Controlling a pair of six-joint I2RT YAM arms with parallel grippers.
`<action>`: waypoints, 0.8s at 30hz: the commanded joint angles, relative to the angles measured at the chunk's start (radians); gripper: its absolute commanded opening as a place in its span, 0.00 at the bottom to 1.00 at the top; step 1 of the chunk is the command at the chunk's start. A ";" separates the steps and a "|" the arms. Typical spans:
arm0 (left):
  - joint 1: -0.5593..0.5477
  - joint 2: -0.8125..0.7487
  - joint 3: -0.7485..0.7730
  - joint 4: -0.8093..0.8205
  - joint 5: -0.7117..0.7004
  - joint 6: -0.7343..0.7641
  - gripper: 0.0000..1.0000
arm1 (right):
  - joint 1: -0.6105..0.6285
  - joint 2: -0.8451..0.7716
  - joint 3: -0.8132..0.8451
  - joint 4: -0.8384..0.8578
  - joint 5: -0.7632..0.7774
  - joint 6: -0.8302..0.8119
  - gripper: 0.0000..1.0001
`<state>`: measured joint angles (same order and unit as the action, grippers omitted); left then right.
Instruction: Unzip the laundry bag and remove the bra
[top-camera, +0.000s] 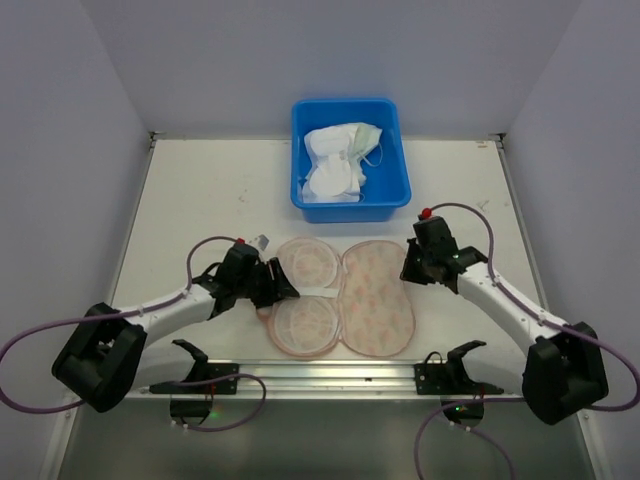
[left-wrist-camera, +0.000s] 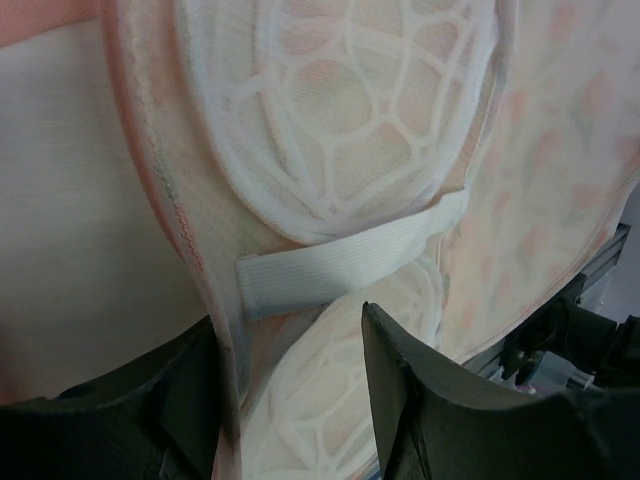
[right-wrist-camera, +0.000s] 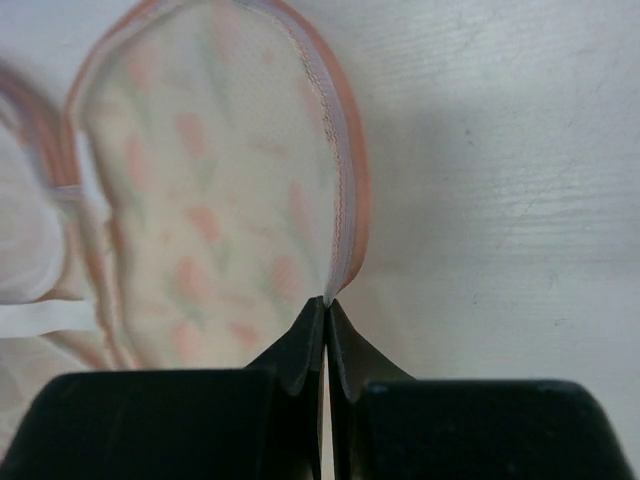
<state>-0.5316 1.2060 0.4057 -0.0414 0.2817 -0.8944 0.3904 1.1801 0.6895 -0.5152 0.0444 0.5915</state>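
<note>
The laundry bag (top-camera: 375, 300) lies opened flat near the table's front edge. Its left half shows two white mesh cups (left-wrist-camera: 340, 100) crossed by a white elastic strap (left-wrist-camera: 340, 265); its right half shows printed cream fabric (right-wrist-camera: 200, 180). My left gripper (top-camera: 280, 285) is at the bag's left side. Its jaws (left-wrist-camera: 290, 330) stand apart astride the pink rim and the near mesh cup. My right gripper (top-camera: 407, 268) is at the bag's right rim, shut (right-wrist-camera: 327, 300) on the pink zip edging (right-wrist-camera: 345, 200). The bra (top-camera: 335, 160), white with pale green trim, lies in the blue tub.
The blue plastic tub (top-camera: 300, 190) stands at the back centre of the table. An aluminium rail (top-camera: 320, 375) with black clamps runs along the near edge, just in front of the bag. Grey walls close in both sides.
</note>
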 joint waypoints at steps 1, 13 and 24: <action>-0.074 0.035 0.068 0.076 -0.009 -0.007 0.56 | -0.001 -0.102 0.102 -0.086 -0.006 -0.091 0.00; -0.288 0.233 0.163 0.327 -0.019 -0.100 0.55 | 0.018 -0.159 0.211 -0.040 -0.448 0.008 0.00; -0.291 0.245 0.047 0.498 0.020 -0.144 0.62 | 0.217 0.053 0.177 0.283 -0.477 0.212 0.00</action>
<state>-0.8188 1.4483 0.4812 0.3645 0.2935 -1.0153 0.5709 1.1824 0.8745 -0.3824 -0.3988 0.7185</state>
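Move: The right hand still pinches the outer edge of the laundry bag's printed flap, some 5 cm off the table. The mesh half it is taken to has its middle about 26 cm to the left and 5 cm back; between them lie the flap's middle, 7 cm left and 5 cm back, and the white strap, 22 cm left and 3 cm back. The mesh half's middle lies about 4 cm right of the left hand, 1 cm back and 2 cm below. Keeping the flap's edge pinched in its shut fingers, the right hand lifts it steeply by about 12 cm, then carries it some 14 cm to the left towards the mesh half, dipping slightly at the end as it rolls left side up and turns counter-clockwise. Meanwhile the left hand, half open with the mesh half's left edge still between its fingers, sweeps about 11 cm to the right, bringing that half under the flap, and rises a little while turning clockwise. ##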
